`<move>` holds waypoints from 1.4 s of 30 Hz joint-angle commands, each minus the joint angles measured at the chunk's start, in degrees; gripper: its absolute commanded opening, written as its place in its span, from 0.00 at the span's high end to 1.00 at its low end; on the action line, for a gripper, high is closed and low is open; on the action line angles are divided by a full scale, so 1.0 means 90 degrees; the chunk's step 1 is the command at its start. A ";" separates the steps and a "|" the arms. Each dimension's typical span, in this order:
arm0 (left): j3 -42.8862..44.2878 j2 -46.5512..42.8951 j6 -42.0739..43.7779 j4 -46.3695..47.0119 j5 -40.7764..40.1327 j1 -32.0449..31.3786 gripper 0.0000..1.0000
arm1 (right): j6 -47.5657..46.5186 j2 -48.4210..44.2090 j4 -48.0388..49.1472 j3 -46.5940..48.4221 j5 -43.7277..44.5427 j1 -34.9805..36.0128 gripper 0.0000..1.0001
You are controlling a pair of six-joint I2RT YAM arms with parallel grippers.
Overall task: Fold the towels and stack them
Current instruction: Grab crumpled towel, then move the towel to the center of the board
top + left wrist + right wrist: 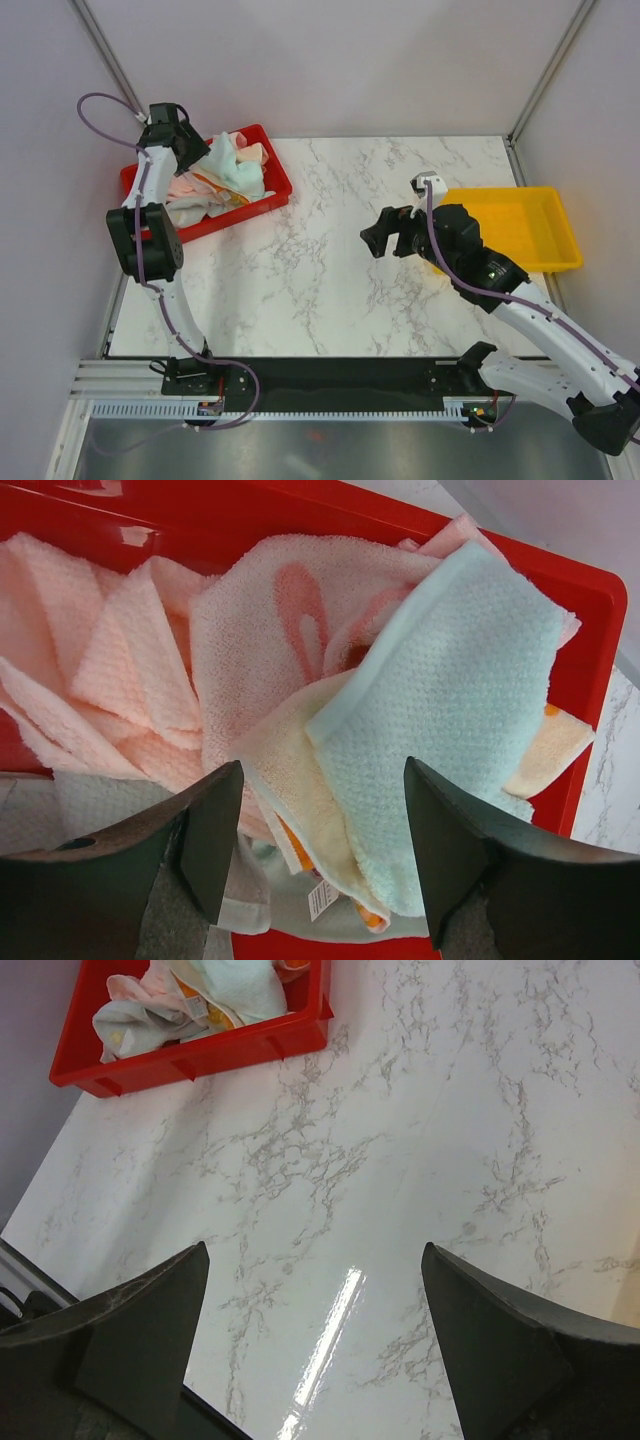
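The towels [222,180] lie crumpled in a heap inside the red tray [270,152] at the back left. Up close I see a pale mint towel [450,690] on top, a cream towel with orange print [300,800] under it, a pale pink towel with a darker pink bunny [270,620] and peach-pink towels [110,670]. My left gripper [322,845] hangs open just above the heap, with nothing between its fingers. My right gripper [380,238] hovers open over the bare marble table [340,290], right of centre, holding nothing. The same heap of towels [190,995] also shows in the right wrist view.
A yellow tray [520,228] sits at the right edge of the table, partly behind my right arm. The red tray [200,1050] stands far off at the top left in the right wrist view. Grey walls close in the table on three sides.
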 commanded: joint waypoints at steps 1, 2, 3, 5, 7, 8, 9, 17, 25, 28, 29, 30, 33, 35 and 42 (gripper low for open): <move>0.0346 -0.0177 0.0483 0.0299 -0.0356 -0.0164 0.26 | -0.0172 0.0079 0.0290 -0.0037 0.0048 0.0003 0.04; 0.0365 -0.0158 0.0735 0.0279 -0.0524 -0.0358 0.23 | -0.0172 0.0137 0.0309 -0.0066 0.0048 0.0003 0.04; 0.0394 -0.0110 0.0796 0.0279 -0.0584 -0.0438 0.23 | -0.0201 0.0167 0.0348 -0.0086 0.0067 -0.0007 0.04; 0.0395 0.0066 0.0806 0.0289 -0.0458 -0.0574 0.23 | -0.0211 0.0254 0.0397 -0.0164 0.0145 0.0002 0.04; 0.0395 0.0193 0.0748 0.0279 -0.0418 -0.0624 0.23 | -0.0231 0.0323 0.0417 -0.0184 0.0165 0.0002 0.04; 0.0385 0.0339 0.0670 0.0279 -0.0399 -0.0634 0.27 | -0.0260 0.0381 0.0397 -0.0174 0.0155 -0.0007 0.04; 0.0385 0.0388 0.0640 0.0279 -0.0331 -0.0634 0.28 | -0.0280 0.0401 0.0397 -0.0164 0.0136 0.0002 0.04; 0.0853 0.0575 0.0717 0.0299 0.0118 -0.0712 0.98 | -0.0290 0.0382 0.0407 0.0001 0.0185 0.0003 0.05; 0.0884 -0.1911 0.1410 0.0124 0.0646 -0.1520 0.98 | -0.0172 0.0060 -0.0207 0.0479 0.0574 0.0003 0.06; 0.0348 -0.2958 0.1480 -0.0003 0.0743 -0.1872 0.98 | -0.0182 -0.0204 -0.0471 0.0490 0.0828 0.0003 0.06; 0.0114 -0.3212 0.1422 -0.0023 0.0898 -0.1922 0.98 | -0.0182 -0.0282 -0.0569 0.0461 0.0878 0.0003 0.06; -0.0440 -0.3466 0.1334 -0.0014 0.1412 -0.1952 0.98 | -0.0153 -0.0340 -0.0618 0.0441 0.0946 0.0003 0.06; -0.2019 -0.4666 0.0748 0.0239 0.2496 -0.2283 0.98 | -0.0133 -0.0565 -0.0813 0.0383 0.1151 0.0002 0.06; -0.3550 -0.5504 0.0348 0.0735 0.2725 -0.2965 0.98 | -0.0075 -0.0663 -0.0911 0.0295 0.1210 -0.0007 0.06; -0.7763 -0.6515 -0.1195 0.2660 0.2269 -0.5134 0.98 | 0.0306 -0.0468 -0.0853 -0.0388 0.0627 0.0002 0.06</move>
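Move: About 8 cm to the left hand's right, 2 cm ahead and 5 cm below its fingers lies the middle of the mint towel, on the heap in the red bin. The cream orange-print towel is 5 cm back and 3 cm right of that hand; the peach towel 4 cm back, 8 cm left; the grey towel 9 cm back, 4 cm left, all slightly lower. From the right hand, the mint towel lies about 31 cm ahead, 41 cm left and 17 cm below. Shifting right, then dipping about 4 cm onto the mint towel, the left hand shuts its open fingers and pinches the cloth. Still gripping, it lifts steeply and sweeps some 30 cm back and 25 cm right over the open table, turning clockwise, then sinks fast, about 20 cm. The open right hand dips, rises and drifts about 4 cm right. ##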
